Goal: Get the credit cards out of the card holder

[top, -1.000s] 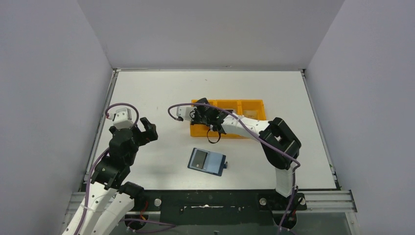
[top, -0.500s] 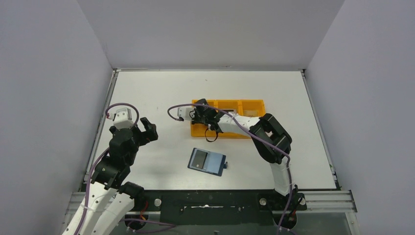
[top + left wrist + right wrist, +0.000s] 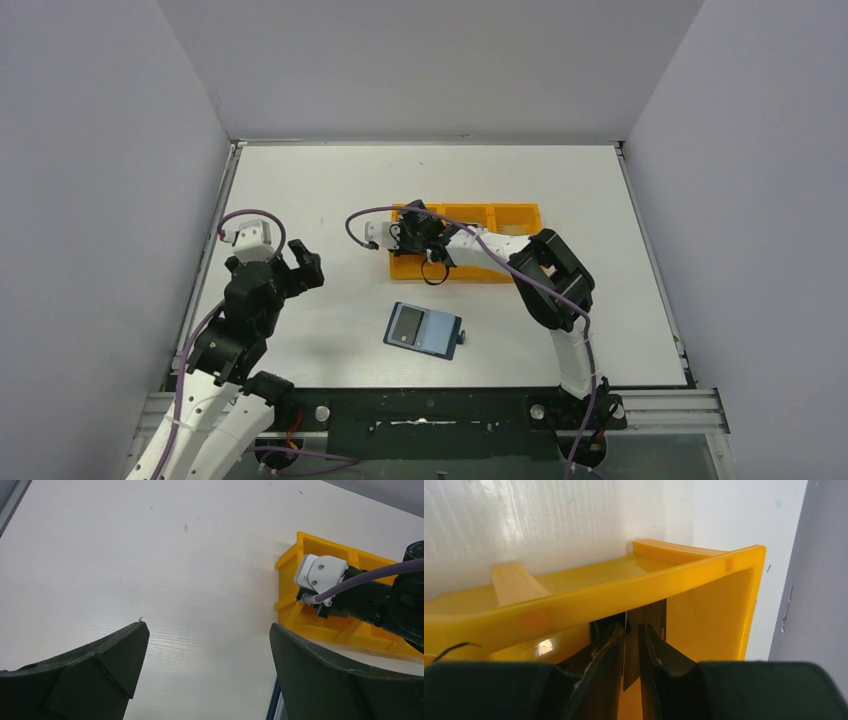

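The card holder (image 3: 423,329), a dark navy wallet, lies open on the table near the front, with a silver-grey card (image 3: 405,324) in its left pocket. My right gripper (image 3: 420,245) reaches into the left compartment of the orange tray (image 3: 512,212). In the right wrist view its jaws stand a narrow gap apart (image 3: 631,627). A thin dark credit card (image 3: 651,620) stands loose between them, against the left finger, over the tray floor (image 3: 719,615). My left gripper (image 3: 300,262) is wide open and empty (image 3: 207,630) above bare table at the left.
The tray stands behind the wallet, and a pale flat thing (image 3: 510,232) lies in its right compartment. The tray's left end (image 3: 300,617) and the right arm's wrist camera (image 3: 320,572) show in the left wrist view. Grey walls close in three sides.
The right arm's elbow has swung inward and its wrist has shifted slightly over the tray's left compartment. The left arm and the wallet have not moved.
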{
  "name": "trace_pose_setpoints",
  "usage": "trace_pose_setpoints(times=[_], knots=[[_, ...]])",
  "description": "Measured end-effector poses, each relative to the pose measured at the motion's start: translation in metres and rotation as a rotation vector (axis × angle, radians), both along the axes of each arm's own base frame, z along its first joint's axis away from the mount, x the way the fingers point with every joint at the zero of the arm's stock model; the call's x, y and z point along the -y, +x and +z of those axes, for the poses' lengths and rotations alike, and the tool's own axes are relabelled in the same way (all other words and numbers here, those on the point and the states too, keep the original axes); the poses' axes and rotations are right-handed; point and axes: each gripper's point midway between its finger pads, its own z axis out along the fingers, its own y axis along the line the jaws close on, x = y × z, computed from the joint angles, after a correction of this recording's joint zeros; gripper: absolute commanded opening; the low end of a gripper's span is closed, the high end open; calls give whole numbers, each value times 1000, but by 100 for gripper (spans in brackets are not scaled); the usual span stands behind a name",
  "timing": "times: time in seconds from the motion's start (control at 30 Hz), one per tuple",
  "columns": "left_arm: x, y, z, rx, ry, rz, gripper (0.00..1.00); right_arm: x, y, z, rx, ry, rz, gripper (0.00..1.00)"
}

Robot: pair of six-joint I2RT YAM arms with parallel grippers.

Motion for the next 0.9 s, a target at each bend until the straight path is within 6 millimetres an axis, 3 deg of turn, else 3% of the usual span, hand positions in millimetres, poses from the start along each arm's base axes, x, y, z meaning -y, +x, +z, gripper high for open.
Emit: trace_pose_setpoints(times=[0.27,0.47,0.57,0.67,0.77,0.9], knots=[[4,2,-6,-26,5,-21,94,6,-8,-9,-60,-12,-2,26],[5,2,-7,-32,10,-27,94,5,-7,3,-56,29,-32,28],[6,3,-9,-38,11,-29,94,2,-7,24,-40,100,-66,31],[6,3,-11,-46,15,-30,94,0,-13,62,-15,233,-119,36],[7,4,-12,-53,18,-31,94,1,-26,105,-13,422,-201,44],[8,5,-15,-65,22,-37,94,4,-48,145,-119,687,-377,45]])
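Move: The black card in the orange bin's left compartment is between the right hand's barely open fingertips, its middle about 2 cm right, 1 cm ahead and 1 cm below. The silver card in the middle compartment lies some 11 cm right and 1 cm ahead of this hand. The card holder is on the table, roughly 20 cm back, 5 cm right and 3 cm lower. From the idle left hand the black card is about 16 cm ahead, 22 cm right and 18 cm down. The black card is left in the left compartment as the right hand widens its already parted fingers to nearly half open and comes free. The hand first eases back and down about 1 cm, then lifts quickly some 15 cm up out of the bin, drawing back about 5 cm late in the rise. Meanwhile the wrist tips the fingers up towards level and turns clockwise, roughly 40 degrees in all. ##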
